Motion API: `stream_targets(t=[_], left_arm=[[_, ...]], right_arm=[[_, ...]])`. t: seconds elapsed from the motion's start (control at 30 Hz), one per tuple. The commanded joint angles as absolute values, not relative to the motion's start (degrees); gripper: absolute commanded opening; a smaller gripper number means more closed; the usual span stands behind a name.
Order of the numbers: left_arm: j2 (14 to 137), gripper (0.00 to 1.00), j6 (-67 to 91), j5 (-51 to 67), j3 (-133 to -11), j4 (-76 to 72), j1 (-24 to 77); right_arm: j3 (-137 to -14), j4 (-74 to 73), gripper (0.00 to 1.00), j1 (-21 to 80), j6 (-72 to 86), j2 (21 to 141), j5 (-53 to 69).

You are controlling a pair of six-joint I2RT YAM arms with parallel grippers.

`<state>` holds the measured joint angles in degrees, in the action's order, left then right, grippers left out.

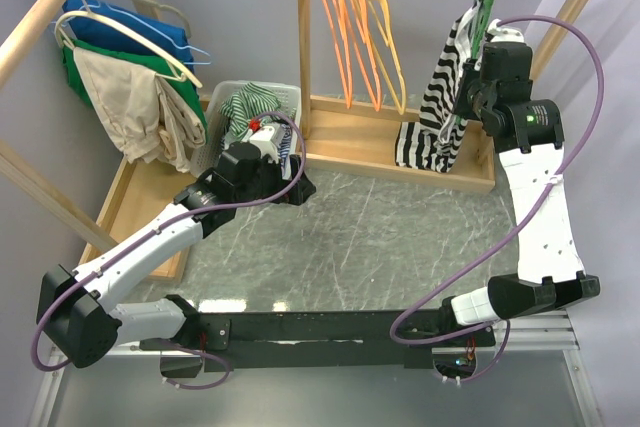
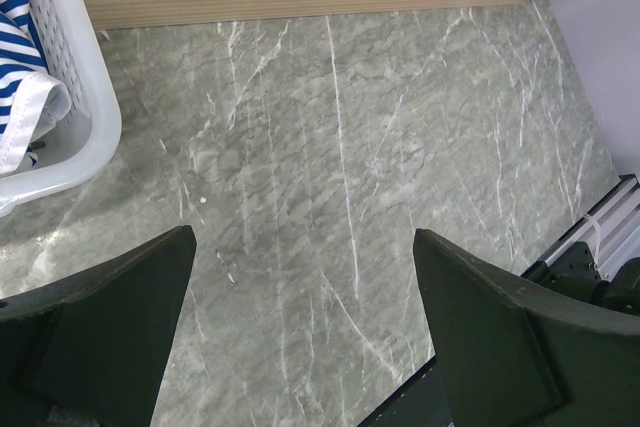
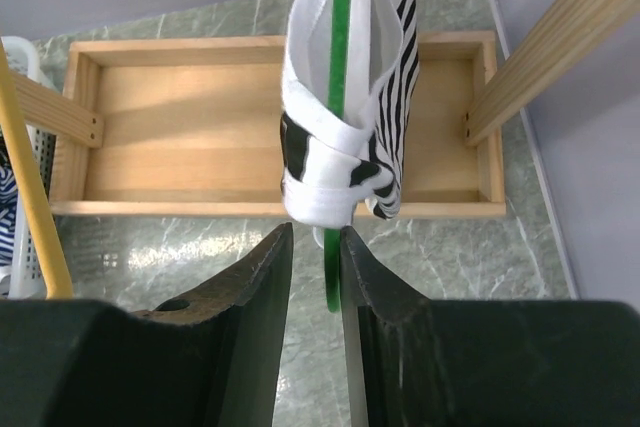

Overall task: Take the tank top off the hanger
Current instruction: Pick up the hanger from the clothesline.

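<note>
The black-and-white striped tank top (image 1: 440,97) hangs on a green hanger (image 1: 481,2) at the right end of the wooden rail. My right gripper (image 1: 468,95) is up against it. In the right wrist view the white-edged strap (image 3: 335,162) is bunched round the green hanger (image 3: 342,67) just beyond my right gripper (image 3: 316,232). Its jaws stand a little apart, with the hanger's lower end between them, lying against the right finger (image 3: 375,277). My left gripper (image 1: 300,187) hovers wide open over the marble table (image 2: 340,147), holding nothing.
Orange and yellow hangers (image 1: 360,27) hang left of the tank top. The rack's wooden base tray (image 3: 200,127) lies below. A white basket (image 1: 225,97) of clothes stands beside the left gripper. A second rack with clothes (image 1: 120,67) fills the far left.
</note>
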<state>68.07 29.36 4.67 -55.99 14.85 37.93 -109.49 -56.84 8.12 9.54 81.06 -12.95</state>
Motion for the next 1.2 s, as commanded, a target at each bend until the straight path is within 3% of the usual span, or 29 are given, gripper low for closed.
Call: stream_targets(t=[0.0, 0.2, 0.27, 0.3, 0.47, 1.17], left_arm=[[67.32, 0.96, 28.83, 4.31, -55.81, 14.15, 38.14], [67.41, 0.96, 28.83, 4.22, -55.99, 14.33, 38.14], [67.5, 0.96, 28.74, 4.22, -55.99, 14.33, 38.14], [67.59, 0.96, 28.74, 4.22, -56.07, 14.41, 38.14], [67.85, 0.96, 28.65, 4.22, -56.25, 14.5, 38.14], [66.18, 0.96, 29.62, 2.2, -56.34, 13.8, 38.06]], right_arm=[[-108.9, -53.7, 0.33, 8.44, 9.67, 80.68, -14.33], [-109.6, -54.23, 0.3, 8.44, 9.23, 82.09, -15.73], [-109.51, -54.49, 0.24, 8.44, 9.05, 82.27, -15.91], [-109.51, -54.49, 0.15, 8.44, 9.14, 82.18, -16.0], [-108.46, -54.14, 0.0, 8.44, 8.35, 80.51, -15.21], [-127.62, -58.71, 0.0, 11.07, 4.75, 85.26, -17.84]])
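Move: The near end of the green hanger already runs between the right hand's half-open fingers. Its middle is about 10 cm ahead and 5 cm higher, a touch to the right. The striped tank top hangs from it, some 8 cm ahead, 2 cm left and 8 cm below the hand. The yellow hanger is about 14 cm left and 9 cm ahead, slightly higher. From the idle left hand the green hanger lies some 30 cm right, 18 cm ahead and 20 cm up. The right fingers close on the near end of the green hanger and pinch it between the pads, while the hand eases less than a centimetre forward, right and down. Keeping that grip, the hand then lifts the hanger about 4 cm, drawing back roughly a centimetre as it rises, the wrist hardly turning. ##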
